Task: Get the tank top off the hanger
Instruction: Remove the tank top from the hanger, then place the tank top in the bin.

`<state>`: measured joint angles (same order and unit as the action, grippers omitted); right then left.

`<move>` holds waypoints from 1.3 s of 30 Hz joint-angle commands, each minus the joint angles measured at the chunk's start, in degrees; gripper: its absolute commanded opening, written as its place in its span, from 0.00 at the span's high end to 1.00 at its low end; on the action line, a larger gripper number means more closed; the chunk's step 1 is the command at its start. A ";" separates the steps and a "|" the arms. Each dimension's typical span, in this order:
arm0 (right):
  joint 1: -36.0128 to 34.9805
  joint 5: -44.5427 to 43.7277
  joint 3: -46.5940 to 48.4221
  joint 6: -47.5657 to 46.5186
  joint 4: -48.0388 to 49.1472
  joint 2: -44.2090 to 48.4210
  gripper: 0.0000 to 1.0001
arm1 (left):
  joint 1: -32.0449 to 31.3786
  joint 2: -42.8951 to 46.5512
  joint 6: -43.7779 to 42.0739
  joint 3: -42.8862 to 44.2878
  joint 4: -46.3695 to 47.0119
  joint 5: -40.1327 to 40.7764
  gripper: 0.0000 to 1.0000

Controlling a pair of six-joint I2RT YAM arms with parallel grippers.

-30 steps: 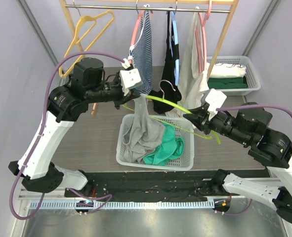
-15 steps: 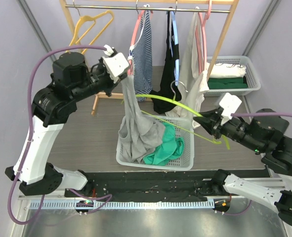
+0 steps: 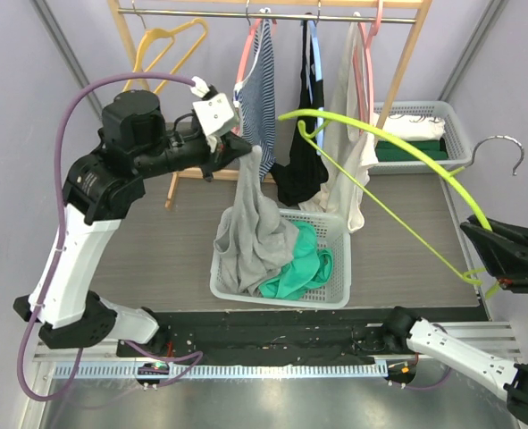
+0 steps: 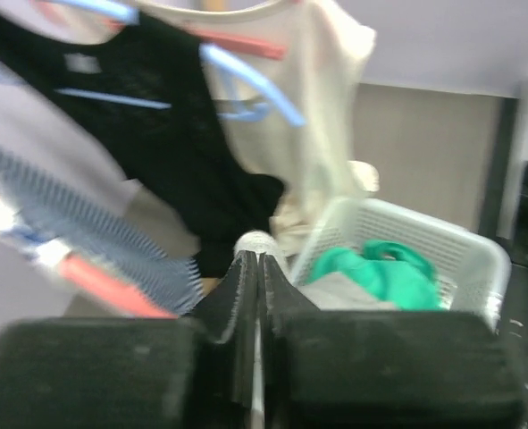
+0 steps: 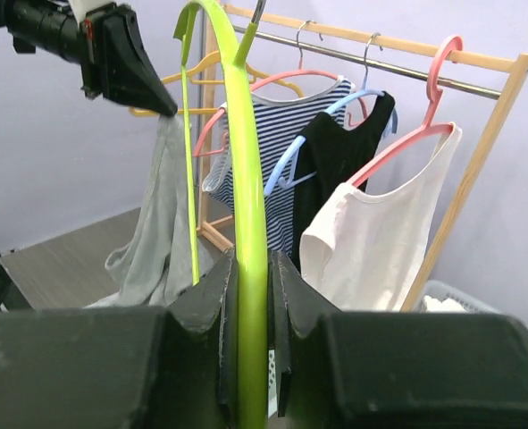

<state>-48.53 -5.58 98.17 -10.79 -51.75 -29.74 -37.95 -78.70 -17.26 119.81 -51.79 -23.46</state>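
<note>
The grey tank top (image 3: 248, 223) hangs by one strap from my left gripper (image 3: 248, 154), which is shut on it; its lower part lies bunched in the white basket (image 3: 335, 295). In the left wrist view a small bit of pale cloth (image 4: 256, 243) shows at the shut fingertips of the left gripper (image 4: 257, 264). My right gripper (image 3: 474, 231) is shut on the lime green hanger (image 3: 398, 143), held high at the right and clear of the tank top. In the right wrist view the hanger (image 5: 246, 179) runs up between the right gripper's (image 5: 250, 268) jaws, with the tank top (image 5: 161, 232) off to the left.
A wooden rack (image 3: 406, 54) at the back holds a striped top (image 3: 262, 98), a black top (image 3: 306, 134), a cream top (image 3: 348, 116) and a bare yellow hanger (image 3: 161, 49). A green garment (image 3: 304, 264) lies in the basket. A second basket (image 3: 456, 134) stands at the back right.
My right arm has swung the green hanger up and far to the right, out of the tank top. The left gripper kept its hold on the strap and shifted slightly up.
</note>
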 commanded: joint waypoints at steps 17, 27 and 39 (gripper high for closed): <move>-0.07 4.78 -6.32 -3.10 4.81 -14.91 0.99 | -2.57 2.75 -12.71 13.44 -11.84 -6.25 0.00; -0.07 25.97 -3.69 -9.51 0.24 -21.15 0.99 | -0.81 5.65 -16.85 6.06 -21.08 -18.37 0.00; -0.07 24.83 -3.34 -11.18 2.97 -20.19 0.99 | -0.63 6.27 -12.54 -5.20 -19.14 -17.67 0.05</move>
<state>-48.53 19.07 92.27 -20.93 -54.02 -51.40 -38.92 -74.15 -31.42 114.26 -71.53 -40.10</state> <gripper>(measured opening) 0.197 0.963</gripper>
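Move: My left hand pinches the grey tank top by its upper end, hanging into the white basket, whose middle is about 4 cm back, 6 cm right and 42 cm below. The green top in it is 5 cm back and 10 cm right; the striped top hangs 13 cm ahead, 2 cm right and 10 cm lower. My right hand still holds the green hanger; from it the basket lies some 10 cm ahead, 23 cm left and 45 cm down. I open my left fingers wide at once and let the tank top go, drawing back some 10 cm with a clockwise turn of about 20 degrees, rising, then sinking to end 7 cm lower, fingers open around the hanger's free shoulder. My right hand keeps its grip and carries the hanger about 16 cm left, down and forward, easing back slightly late as it rolls left side down and turns counter-clockwise. ##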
